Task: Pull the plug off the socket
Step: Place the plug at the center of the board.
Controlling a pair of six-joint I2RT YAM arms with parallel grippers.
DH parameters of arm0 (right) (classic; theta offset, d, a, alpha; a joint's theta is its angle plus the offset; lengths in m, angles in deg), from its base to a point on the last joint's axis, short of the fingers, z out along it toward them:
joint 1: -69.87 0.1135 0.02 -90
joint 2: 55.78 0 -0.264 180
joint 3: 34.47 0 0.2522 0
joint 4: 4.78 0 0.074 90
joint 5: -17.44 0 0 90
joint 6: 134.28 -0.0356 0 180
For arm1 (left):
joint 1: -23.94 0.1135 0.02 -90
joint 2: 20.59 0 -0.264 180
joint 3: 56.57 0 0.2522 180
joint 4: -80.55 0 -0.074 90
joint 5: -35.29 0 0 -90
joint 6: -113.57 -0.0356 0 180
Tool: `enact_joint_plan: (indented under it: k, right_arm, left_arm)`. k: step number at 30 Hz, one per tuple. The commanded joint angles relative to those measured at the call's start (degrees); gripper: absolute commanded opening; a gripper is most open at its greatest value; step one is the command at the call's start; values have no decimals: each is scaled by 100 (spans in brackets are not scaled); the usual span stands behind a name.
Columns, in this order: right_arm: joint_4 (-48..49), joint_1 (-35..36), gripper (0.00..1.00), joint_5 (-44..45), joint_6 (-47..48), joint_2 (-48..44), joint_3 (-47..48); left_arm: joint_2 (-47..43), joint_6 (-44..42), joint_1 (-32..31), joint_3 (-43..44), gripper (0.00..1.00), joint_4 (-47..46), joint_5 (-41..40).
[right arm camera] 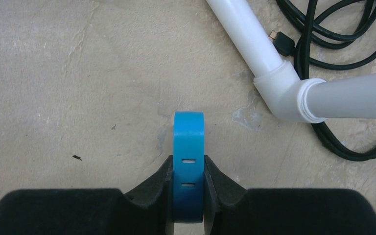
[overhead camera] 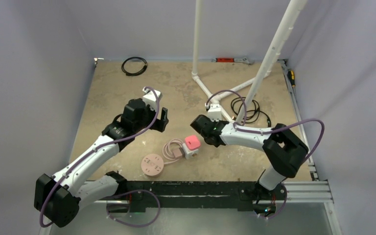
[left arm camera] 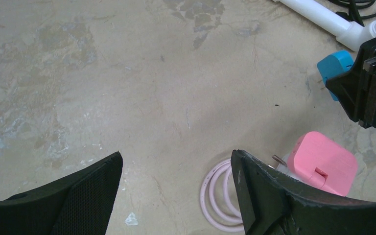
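Observation:
The pink plug (overhead camera: 192, 142) sits on top of the white cube socket (overhead camera: 190, 153) in the middle of the table. A coiled pink cable (overhead camera: 172, 148) lies to the left. In the left wrist view the plug (left arm camera: 324, 164) shows at the lower right behind one finger, with cable loops (left arm camera: 218, 196) beside it. My left gripper (overhead camera: 162, 119) (left arm camera: 176, 156) hangs open above the table, up and left of the plug, holding nothing. My right gripper (overhead camera: 199, 128) (right arm camera: 188, 166) is shut on a flat blue block (right arm camera: 188, 129) with two slots, just above and right of the socket.
A round pink disc (overhead camera: 152, 164) with holes lies near the front edge. White pipes (overhead camera: 274, 44) (right arm camera: 254, 44) rise at the back right with black cable (overhead camera: 247, 108) (right arm camera: 333, 29) around their foot. Another black cable coil (overhead camera: 134, 65) lies at the back left.

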Motion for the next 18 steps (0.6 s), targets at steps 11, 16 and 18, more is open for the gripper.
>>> enact_joint_plan:
  k: [11, 16, 18]
  right_arm:
    - [254, -14, 43, -378, -80, -316, 131]
    - [401, -14, 55, -516, 2, -916, -7]
    - [419, -14, 56, -607, 21, -1137, -74]
  left_arm:
    - [8, 18, 19, 251, 81, 60, -87]
    - [27, 4, 16, 249, 80, 60, -68]
    - [36, 4, 17, 251, 80, 60, -67]
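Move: The right hand holds the blue plug on edge, close over the board; its resting spot is about 1 cm ahead, level left-right and some 4 cm below. The pink plug on its white adapter stands roughly 9 cm to this hand's left and 6 cm back; the white pipe's corner is about 9 cm right and 3 cm ahead. From the idle left hand that spot is some 20 cm right, 3 cm back and 14 cm down. Opening first, then leftward and up: the right fingers part from their narrow grip to about half open and let go of the blue plug while the hand eases about 2.5 cm left. Nearly level at first, it then climbs some 3.5 cm away from the board, its left side tipping up about 10 degrees. ##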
